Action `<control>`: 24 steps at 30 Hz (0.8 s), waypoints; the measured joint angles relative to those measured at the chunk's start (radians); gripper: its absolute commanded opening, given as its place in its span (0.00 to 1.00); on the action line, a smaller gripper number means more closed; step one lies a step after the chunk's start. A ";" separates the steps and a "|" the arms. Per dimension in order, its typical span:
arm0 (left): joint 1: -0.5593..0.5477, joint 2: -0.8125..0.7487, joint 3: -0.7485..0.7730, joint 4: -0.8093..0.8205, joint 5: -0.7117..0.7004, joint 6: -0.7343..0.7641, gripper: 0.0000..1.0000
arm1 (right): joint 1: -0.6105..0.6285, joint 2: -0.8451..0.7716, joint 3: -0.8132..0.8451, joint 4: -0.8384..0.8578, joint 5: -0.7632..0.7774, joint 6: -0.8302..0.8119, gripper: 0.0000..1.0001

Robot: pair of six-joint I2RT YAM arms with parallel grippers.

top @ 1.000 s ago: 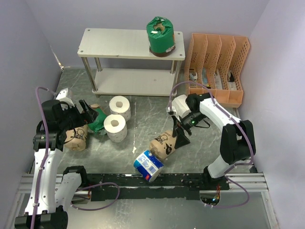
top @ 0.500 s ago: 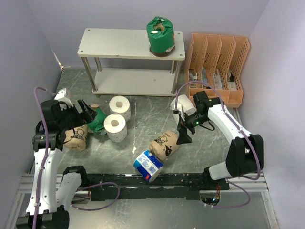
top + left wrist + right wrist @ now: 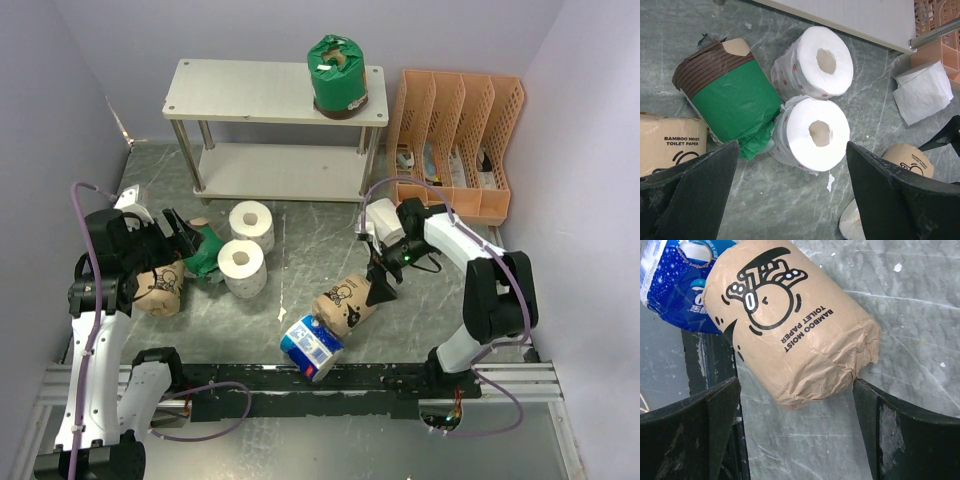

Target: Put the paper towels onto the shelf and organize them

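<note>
The shelf [image 3: 270, 95] stands at the back with a green-wrapped roll [image 3: 338, 75] on its top board. My right gripper [image 3: 796, 381] is open around the end of a lying tan roll [image 3: 790, 330]; the right finger touches its wrapper. A blue-and-white roll [image 3: 675, 285] lies just in front of the tan roll. My left gripper [image 3: 792, 144] hangs open to the left of two upright white rolls [image 3: 812, 132], with a lying green roll [image 3: 732, 97] and a second tan roll [image 3: 670, 142] below it. A squashed white roll [image 3: 380, 218] lies by the right arm.
An orange slotted file organizer [image 3: 455, 140] stands to the right of the shelf. A black rail [image 3: 350, 378] runs along the near table edge, close in front of the blue roll. Walls close in on both sides.
The right arm swung out to the right and came back, and its gripper now sits slightly closer to the tan roll. The left arm and all the rolls have stayed put.
</note>
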 measured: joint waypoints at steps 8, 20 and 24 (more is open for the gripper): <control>0.001 0.000 0.000 0.000 0.000 0.000 0.99 | 0.000 0.072 0.000 -0.056 -0.038 -0.076 0.81; 0.011 0.001 0.000 0.000 0.000 0.000 1.00 | 0.014 0.078 0.004 -0.090 -0.069 -0.137 0.20; 0.011 0.005 0.000 0.000 0.001 0.000 1.00 | 0.033 0.076 -0.005 -0.078 -0.076 -0.138 0.00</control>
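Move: The right gripper stands open beside the crumpled near end of the brown-wrapped paper towels; the roll's middle lies about 6 cm to its left, 4 cm back and 3 cm below. The blue pack is some 12 cm left and 13 cm back of this hand, and the white roll is about 12 cm ahead of it and 2 cm to its right, both roughly 3 cm below. From the idle left hand the brown roll lies about 30 cm right, 10 cm back and 17 cm below. Shut the right gripper on the loose, crumpled wrapper at the near end of the brown roll: ease the hand back about 2 cm and slightly left, settling just under 1 cm lower and turning some 5 degrees counter-clockwise. Close the fingers from wide open to almost shut, so their tips pinch the gathered paper rather than spanning the roll. ##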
